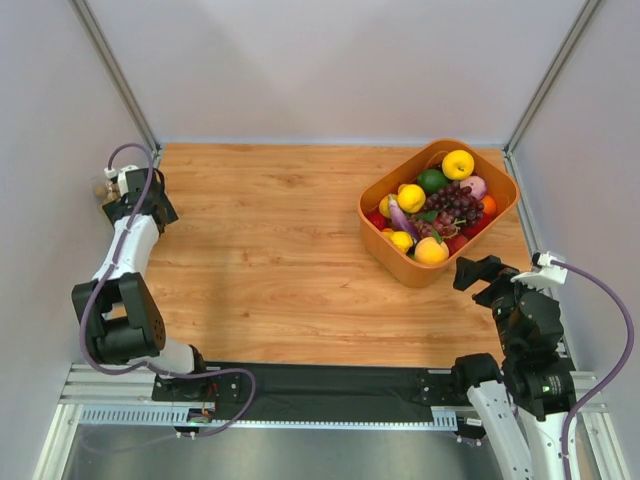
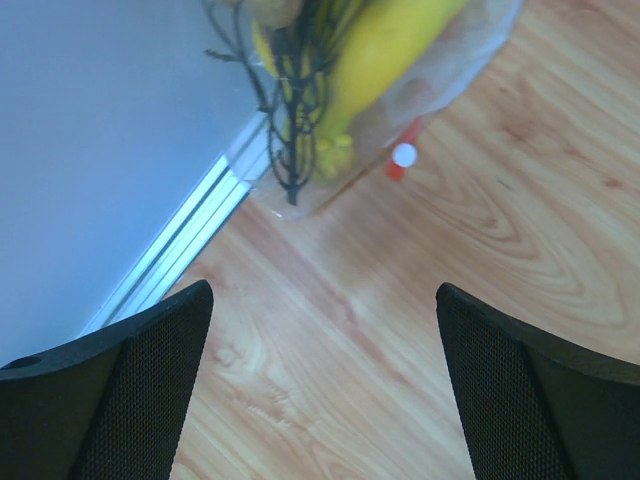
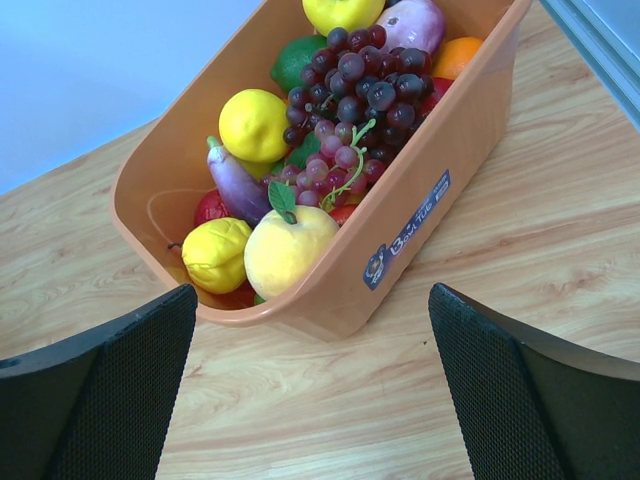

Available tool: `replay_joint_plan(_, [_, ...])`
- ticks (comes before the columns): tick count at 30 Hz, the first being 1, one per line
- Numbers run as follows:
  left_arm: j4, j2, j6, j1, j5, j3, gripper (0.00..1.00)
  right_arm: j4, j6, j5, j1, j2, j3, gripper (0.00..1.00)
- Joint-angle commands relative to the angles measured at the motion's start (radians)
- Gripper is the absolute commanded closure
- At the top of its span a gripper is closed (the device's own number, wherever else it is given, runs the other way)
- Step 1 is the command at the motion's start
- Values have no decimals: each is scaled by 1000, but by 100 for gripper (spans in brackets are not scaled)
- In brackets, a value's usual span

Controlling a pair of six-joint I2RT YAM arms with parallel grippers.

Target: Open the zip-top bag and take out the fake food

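Note:
The zip-top bag (image 2: 400, 70) lies against the left wall, clear and crinkly, with its red-orange zip slider (image 2: 400, 160) facing my left gripper. Inside it I see the yellow banana bunch (image 2: 375, 50) and some dark stems; some round tan fake food shows by the stems. In the top view only a small bit of the bag (image 1: 100, 187) shows beside the left gripper (image 1: 118, 195). My left gripper (image 2: 325, 380) is open and empty, a short way from the bag over bare wood. My right gripper (image 1: 478, 275) is open and empty in front of the orange basket, as the right wrist view (image 3: 310, 390) shows.
An orange basket (image 1: 385, 250) at the far right holds several fruits, among them a dark purple grape bunch (image 3: 355, 100), lemons and a pale yellow fruit (image 3: 290, 250). A metal rail (image 2: 180, 245) runs along the foot of the left wall. Grey walls enclose the wooden table.

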Motion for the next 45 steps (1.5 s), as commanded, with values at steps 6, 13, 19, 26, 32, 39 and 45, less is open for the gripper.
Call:
replay_joint_plan(6, [127,86,-57,82,-75,-39,1,31,-18,-13,-1,-3,-1,0])
replay_joint_plan(13, [181,175,-48,104,-74,-1,1,29,-18,-22,-2,-3,-1,0])
replay_joint_plan(19, [221,238,-24,145,0,53,1,33,-19,-26,-1,-5,-2,0])
replay_joint_plan(26, [208,335,45,148,40,154,11,40,-24,-31,-2,3,-4,0])
replay_joint_plan(32, [160,407,76,153,46,223,48,40,-24,-31,-1,3,-4,0])
replay_joint_plan(39, [166,338,47,151,158,176,88,40,-24,-26,-1,3,-5,0])
replay_joint_plan(45, [205,193,-25,115,255,49,100,48,-27,-39,-1,-2,-10,0])
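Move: The produce bag stands at the table's far left by the side wall; its middle lies about 9 cm ahead of the open left gripper, 8 cm to its left and 6 cm lower. Inside it, the bananas are some 9 cm ahead and 4 cm left of the gripper, the potatoes about 10 cm ahead and 14 cm left. From the idle right hand the bag is roughly 95 cm left, 26 cm ahead and 15 cm down. Bring the open left gripper down about 7 cm while easing it some 6 cm left, then push forward about 5 cm onto the near edge of the bag beside the potatoes. Close the fingers there to pinch the plastic, and keep the pinch while drawing it back to the right about 3 cm. ##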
